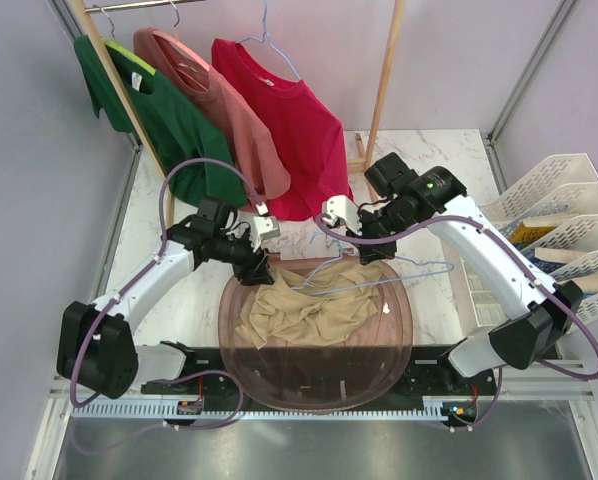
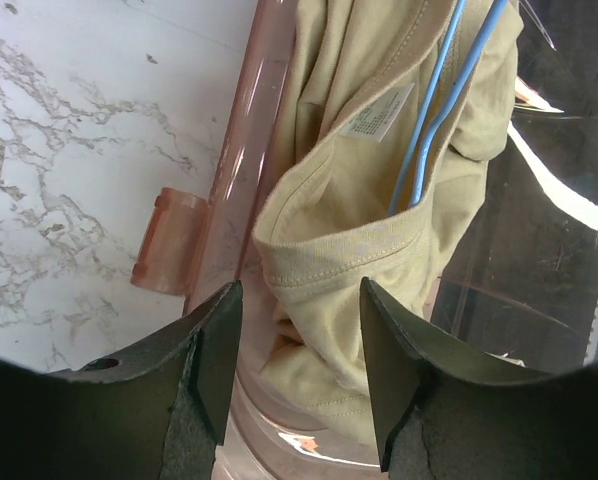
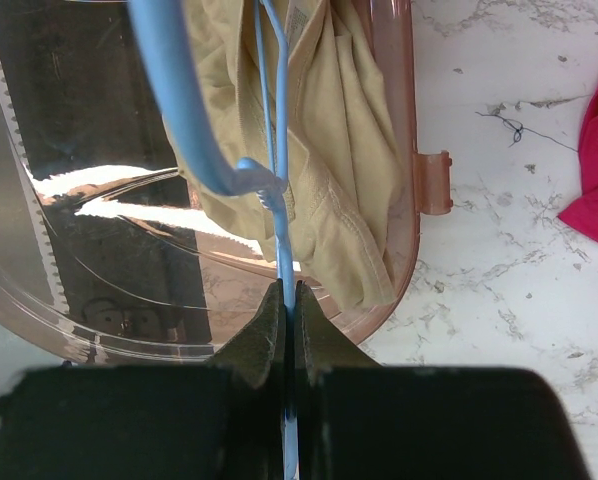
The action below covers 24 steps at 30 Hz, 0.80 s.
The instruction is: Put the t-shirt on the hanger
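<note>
The tan t-shirt (image 1: pixel 314 315) lies crumpled in a clear pinkish tub (image 1: pixel 234 330). The light-blue hanger (image 1: pixel 351 274) rests across the shirt's far side. In the left wrist view the hanger's wires (image 2: pixel 434 110) run down into the shirt's labelled neck opening (image 2: pixel 349 230). My left gripper (image 2: pixel 299 375) is open, its fingers (image 2: pixel 214 365) standing either side of the collar's fold without touching it, over the tub's rim (image 2: pixel 241 170). My right gripper (image 3: pixel 287 305) is shut on a hanger wire (image 3: pixel 277 150), just off the tub's far edge (image 3: pixel 404 200). In the top view it sits at the tub's far right (image 1: pixel 364 250).
A wooden clothes rack at the back holds a green shirt (image 1: pixel 169 120), a salmon shirt (image 1: pixel 219 100) and a red shirt (image 1: pixel 289 120), whose hem hangs close above both wrists. White slotted trays (image 1: pixel 564 220) stand at the right edge. The tub's latch tab (image 2: pixel 169 240) sticks out onto the marble.
</note>
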### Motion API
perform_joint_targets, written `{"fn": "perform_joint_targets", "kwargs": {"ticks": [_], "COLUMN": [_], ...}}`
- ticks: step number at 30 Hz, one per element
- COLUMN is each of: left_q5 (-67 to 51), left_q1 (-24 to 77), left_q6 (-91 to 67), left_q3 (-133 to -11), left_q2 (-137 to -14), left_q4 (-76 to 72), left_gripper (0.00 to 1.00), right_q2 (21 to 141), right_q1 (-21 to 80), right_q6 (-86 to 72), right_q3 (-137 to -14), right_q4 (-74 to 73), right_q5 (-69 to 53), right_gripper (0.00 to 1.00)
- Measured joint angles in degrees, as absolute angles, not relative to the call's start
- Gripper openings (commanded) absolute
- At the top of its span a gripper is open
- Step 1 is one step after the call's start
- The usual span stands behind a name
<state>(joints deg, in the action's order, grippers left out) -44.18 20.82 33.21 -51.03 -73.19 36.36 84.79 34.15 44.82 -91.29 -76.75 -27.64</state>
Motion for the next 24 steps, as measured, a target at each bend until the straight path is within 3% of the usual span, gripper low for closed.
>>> {"fn": "perform_joint_targets", "kwargs": {"ticks": [4,7,10,11,17,24], "left_q5": [-45.34,-45.63,-46.02,-46.41,-50.68,-52.16], "left_q1": [20.82,20.82,20.82,20.82,21.78,30.81], "left_q6": [33.65,33.74,34.02,34.17,34.04,30.87], "left_q3": [-51.03,-51.03,-51.07,-51.20,-54.65,-62.52], "left_q2": [-74.89,-76.53,-77.84,-78.08,-77.30,-70.54], "left_q4": [36.36,36.36,36.56,36.86,38.06,38.48], "left_gripper": [0.48,0.32,0.06,0.03,0.02,0.02], "right_q2": [84.77,84.58,84.16,84.03,83.07,82.21], "right_q1": [34.15,34.09,33.93,33.89,32.21,31.51], "right_q6": [44.84,44.86,44.86,44.88,44.93,43.70], "right_q3": [-91.26,-91.18,-90.78,-90.65,-90.13,-90.13], "right_q4": [-76.75,-76.73,-76.75,-76.77,-76.75,-73.82], "right_q5": [-27.73,-27.79,-27.81,-27.83,-28.88,-33.71], "right_gripper": [0.00,0.00,0.00,0.00,0.00,0.00]}}
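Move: The t-shirt's near collar edge lies almost between the left hand's open fingers, some 2 cm to the right and 2 cm below. The hanger's near end, already in the collar, is about 7 cm right and 2 cm back at hand height. The tub's hinge tab sits about 4 cm ahead, 7 cm below. From the right hand, holding the hanger by its neck, that collar edge is roughly 19 cm left, 4 cm back, 11 cm below. The left fingers dip about 1.5 cm and pinch the t-shirt's collar edge, closing fully. Keeping hold, the left hand then lifts some 11 cm from that low point while swinging about 6 cm right along the hanger towards the right hand and 3 cm back, turning clockwise some 15 degrees. The right hand keeps its pinch on the hanger, rising 1.5 cm at the end. ##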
